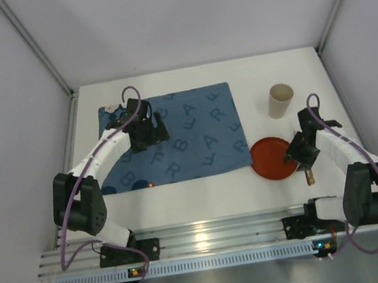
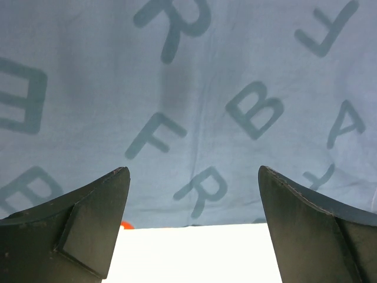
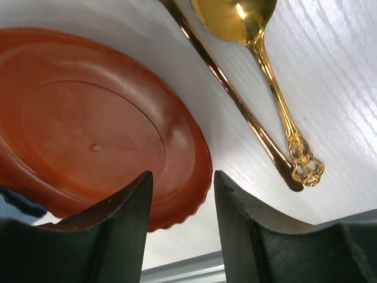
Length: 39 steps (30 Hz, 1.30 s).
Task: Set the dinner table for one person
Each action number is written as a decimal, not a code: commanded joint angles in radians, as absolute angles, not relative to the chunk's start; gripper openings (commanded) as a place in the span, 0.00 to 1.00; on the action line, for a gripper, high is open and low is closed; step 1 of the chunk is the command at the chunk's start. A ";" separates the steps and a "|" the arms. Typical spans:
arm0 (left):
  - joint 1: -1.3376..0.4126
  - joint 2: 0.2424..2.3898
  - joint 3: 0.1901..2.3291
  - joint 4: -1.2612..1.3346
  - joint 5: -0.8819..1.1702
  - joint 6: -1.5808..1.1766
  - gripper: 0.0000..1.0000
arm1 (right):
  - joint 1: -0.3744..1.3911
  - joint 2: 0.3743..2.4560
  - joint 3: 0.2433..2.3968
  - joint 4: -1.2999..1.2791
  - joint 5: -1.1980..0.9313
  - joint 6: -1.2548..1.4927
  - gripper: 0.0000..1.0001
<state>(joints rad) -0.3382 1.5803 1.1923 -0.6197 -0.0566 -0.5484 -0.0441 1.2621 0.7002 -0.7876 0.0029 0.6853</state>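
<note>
The dinner table is a white top with a blue letter-printed placemat on its left half. My left gripper hovers over the mat, wide open and empty; its wrist view shows the mat, the table and the gripper. A red plate lies just right of the mat. My right gripper is low at the plate's right rim. In the right wrist view this gripper stands partly open with the plate's rim between its fingers, and a gap shows on the right side.
A beige paper cup stands behind the plate. A gold spoon and another gold handle lie on the table right of the plate. A small pale figure is printed at the mat's far left corner. A metal rail runs along the near edge.
</note>
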 commanded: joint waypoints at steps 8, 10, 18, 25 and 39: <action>-0.344 1.500 1.177 -0.710 -0.069 -0.497 0.95 | -0.058 1.336 0.621 -0.603 0.092 0.704 0.21; -0.344 1.508 1.180 -0.712 -0.055 -0.492 0.95 | -0.058 1.344 0.618 -0.603 0.103 0.696 0.10; -0.396 1.606 1.232 -0.693 -0.023 -0.483 0.95 | -0.060 1.183 0.770 -0.817 0.247 0.675 0.00; -0.449 1.655 1.266 -0.654 -0.041 -0.538 0.94 | -0.051 1.078 1.037 -1.003 0.289 0.653 0.00; -0.446 1.424 1.330 -0.827 -0.322 -0.646 0.96 | 0.506 1.412 1.314 -0.670 0.005 0.766 0.00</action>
<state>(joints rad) -0.4515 1.5387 1.3025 -0.7467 -0.2115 -0.5865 0.4328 1.2942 1.2209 -0.8070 0.0525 0.7467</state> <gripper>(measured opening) 0.955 0.014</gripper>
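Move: The plate's middle lies about 8 cm to the right hand's left and 5 cm ahead, some 3 cm below; its near right rim shows between the half-open fingers. The fork is about 5 cm to the hand's right and 2 cm ahead, the spoon 7 cm right and level with it, the cup some 25 cm ahead and 2 cm left. The blue cloth's middle is roughly 50 cm left and 22 cm ahead. From the left hand, the plate is about 50 cm right and 10 cm back. Sinking about 2 cm, the right hand shuts its fingers on the plate's near right rim, lifts it some 18 cm, then swings left and forward towards the blue cloth, turning about 20 degrees counter-clockwise and tilting its fingertips forward. The open left hand, above the cloth, draws back slightly, slides right and dips, then rises about 6 cm. ##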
